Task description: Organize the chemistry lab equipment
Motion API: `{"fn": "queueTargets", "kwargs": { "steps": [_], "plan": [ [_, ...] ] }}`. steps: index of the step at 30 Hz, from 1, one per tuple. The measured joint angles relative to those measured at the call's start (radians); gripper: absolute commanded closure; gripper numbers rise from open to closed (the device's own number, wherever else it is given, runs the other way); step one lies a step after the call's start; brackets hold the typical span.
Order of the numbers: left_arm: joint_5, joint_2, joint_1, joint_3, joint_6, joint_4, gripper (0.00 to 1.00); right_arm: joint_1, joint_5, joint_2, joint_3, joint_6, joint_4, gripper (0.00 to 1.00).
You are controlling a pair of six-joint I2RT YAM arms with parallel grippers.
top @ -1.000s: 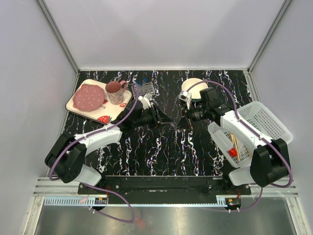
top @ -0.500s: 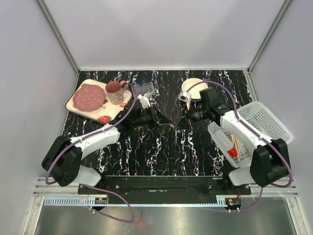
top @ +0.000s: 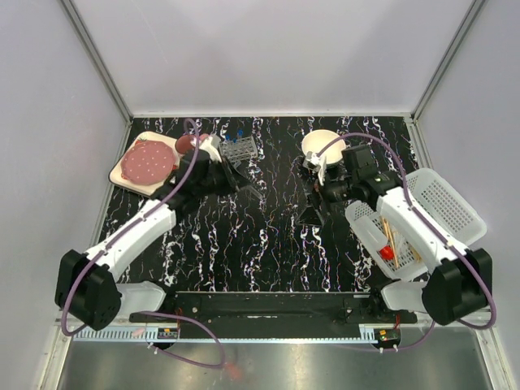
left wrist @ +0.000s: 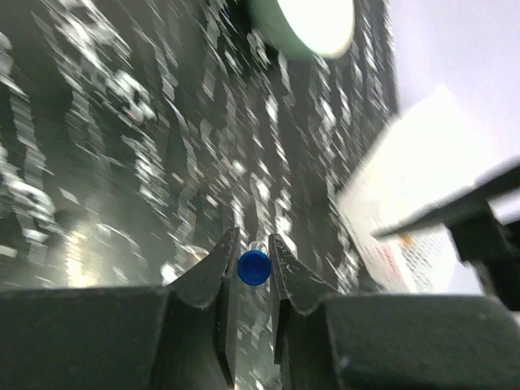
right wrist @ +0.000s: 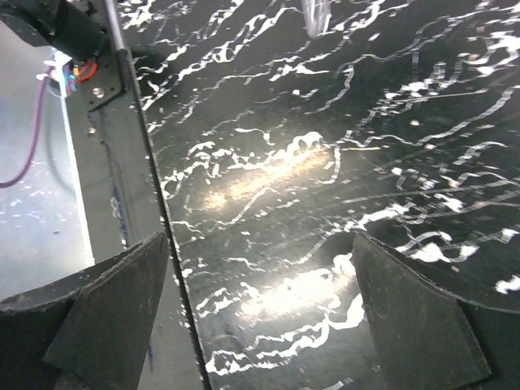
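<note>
In the left wrist view a thin clear tube with a blue cap (left wrist: 254, 267) sits end-on between the jaws of my left gripper (left wrist: 253, 253), which is shut on it. From above, the left gripper (top: 244, 185) hangs just in front of a small grey tube rack (top: 241, 149). My right gripper (top: 315, 208) stands wide open over the middle of the table. Nothing lies between its fingers (right wrist: 114, 309), only the black marbled table (right wrist: 309, 162). Tan wooden sticks (top: 390, 238) and a small red-tipped piece (top: 387, 253) lie in the white basket (top: 443, 199) at the right.
A dotted plate (top: 149, 162) on a tray stands at the back left, with the pink mug (top: 185, 144) partly hidden behind my left arm. A cream bowl (top: 322, 144) stands at the back, close behind the right wrist. The table's metal front rail (right wrist: 122, 146) shows in the right wrist view.
The two grippers met at mid-table. The right one has opened wide and stayed about where it was. The left arm has swung back and left with the tube, toward the rack.
</note>
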Motion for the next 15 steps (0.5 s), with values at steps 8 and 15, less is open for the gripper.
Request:
{"fn": "queueTargets", "kwargs": {
  "steps": [8, 15],
  "plan": [
    [-0.312, 0.165, 0.103, 0.318, 0.316, -0.143, 0.91, -0.087, 0.056, -0.14, -0.038, -0.052, 0.016, 0.0],
    [-0.451, 0.476, 0.129, 0.584, 0.461, -0.185, 0.91, -0.089, 0.054, -0.136, -0.142, -0.096, 0.023, 0.0]
  ]
}}
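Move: The left hand already holds a test tube by its blue cap; the tube rack lies about 21 cm ahead, 5 cm left and 17 cm below. A loose tube lies some 8 cm nearer than the rack, level with it sideways; the mug is about 14 cm ahead and 18 cm left of the hand, the bowl 21 cm ahead and 25 cm right. From the empty right hand, the rack is roughly 26 cm ahead, 20 cm left. Left hand swings its held tube some 18 cm forward, partly left, towards the rack; empty right hand edges rightward. ##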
